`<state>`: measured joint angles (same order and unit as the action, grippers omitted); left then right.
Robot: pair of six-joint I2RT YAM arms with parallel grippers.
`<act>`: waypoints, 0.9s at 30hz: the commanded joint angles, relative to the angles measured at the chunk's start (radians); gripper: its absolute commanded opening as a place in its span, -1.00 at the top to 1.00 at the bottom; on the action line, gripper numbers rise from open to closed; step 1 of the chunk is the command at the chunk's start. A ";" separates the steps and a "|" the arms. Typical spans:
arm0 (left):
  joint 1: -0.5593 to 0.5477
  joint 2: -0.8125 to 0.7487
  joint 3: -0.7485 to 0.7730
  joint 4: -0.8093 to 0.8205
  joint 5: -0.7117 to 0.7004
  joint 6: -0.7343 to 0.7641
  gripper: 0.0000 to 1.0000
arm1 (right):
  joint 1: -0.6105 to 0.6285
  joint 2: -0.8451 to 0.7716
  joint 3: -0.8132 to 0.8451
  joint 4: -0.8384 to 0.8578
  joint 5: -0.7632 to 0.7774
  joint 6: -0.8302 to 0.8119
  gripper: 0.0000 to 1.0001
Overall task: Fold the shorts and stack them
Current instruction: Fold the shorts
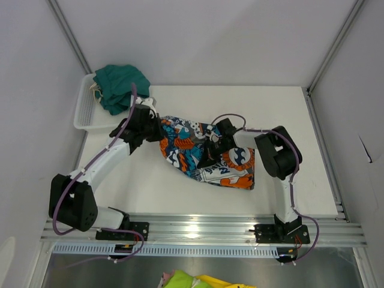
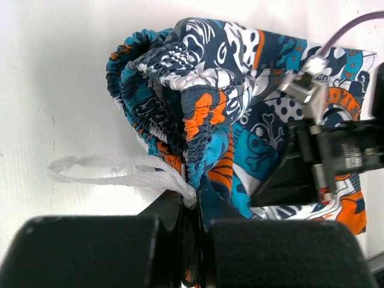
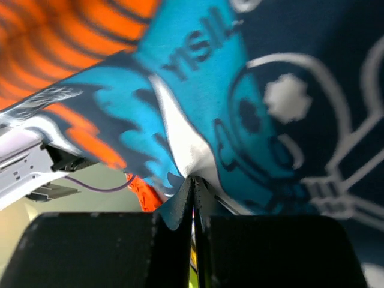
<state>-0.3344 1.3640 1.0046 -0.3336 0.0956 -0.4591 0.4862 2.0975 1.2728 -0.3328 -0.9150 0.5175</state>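
The patterned shorts (image 1: 201, 155), printed in orange, teal, white and grey, lie crumpled mid-table. My left gripper (image 1: 157, 129) is at their left end. In the left wrist view it (image 2: 195, 201) is shut on the gathered waistband of the shorts (image 2: 204, 90), with the white drawstring (image 2: 114, 171) trailing left. My right gripper (image 1: 211, 148) is over the shorts' middle. In its wrist view it (image 3: 193, 183) is shut on a pinched fold of the shorts (image 3: 198, 78). The dark teal-green shorts (image 1: 122, 86) sit bunched in the basket.
The white mesh basket (image 1: 86, 111) stands at the table's far left corner. The right arm's wrist (image 2: 327, 159) is to the right of the left gripper. A metal rail (image 1: 204, 231) runs along the near edge; yellow-green cloth (image 1: 183, 280) lies below it.
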 commanded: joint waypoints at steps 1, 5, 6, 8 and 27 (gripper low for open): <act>-0.017 0.006 0.092 -0.071 -0.023 0.045 1.00 | 0.008 0.056 -0.016 0.144 -0.039 0.123 1.00; -0.092 0.032 0.193 -0.156 -0.059 0.109 0.98 | 0.022 0.131 0.022 0.189 -0.080 0.156 1.00; -0.109 0.058 0.231 -0.180 -0.083 0.120 0.98 | 0.035 0.147 0.039 0.173 -0.096 0.151 1.00; -0.158 0.087 0.296 -0.260 -0.114 0.152 0.99 | 0.048 0.189 0.063 0.173 -0.131 0.156 1.00; -0.600 0.562 0.908 -0.740 -0.612 0.211 1.00 | 0.144 0.295 0.178 0.206 -0.206 0.314 0.97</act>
<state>-0.8982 1.8801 1.8378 -0.9501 -0.4068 -0.2699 0.6140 2.3367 1.4330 -0.0010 -1.1027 0.7605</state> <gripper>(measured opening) 0.039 0.013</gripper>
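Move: The left hand, about 14 cm above the table, already holds the waistband of the shorts. The leg end lies about 33 cm to its right, 7 cm back and 14 cm below, with the right gripper in between, 17 cm right, 7 cm back and 12 cm lower. The basket sits 24 cm left and 18 cm ahead. The right hand's closed tips are at a teal-and-white patch mid-shorts, right under them; the leg end is 17 cm to their right, level with them. Still pinching the waistband, the left hand carries it about 15 cm to the right, first rising some 5 cm, then easing slightly back and down, over the right gripper towards the leg end; it rolls left side up and turns clockwise. The right hand keeps its shut fingertips on the teal-and-white patch, sinks about 2 cm, then slides some 8 cm left beneath the waistband, dragging the cloth. ##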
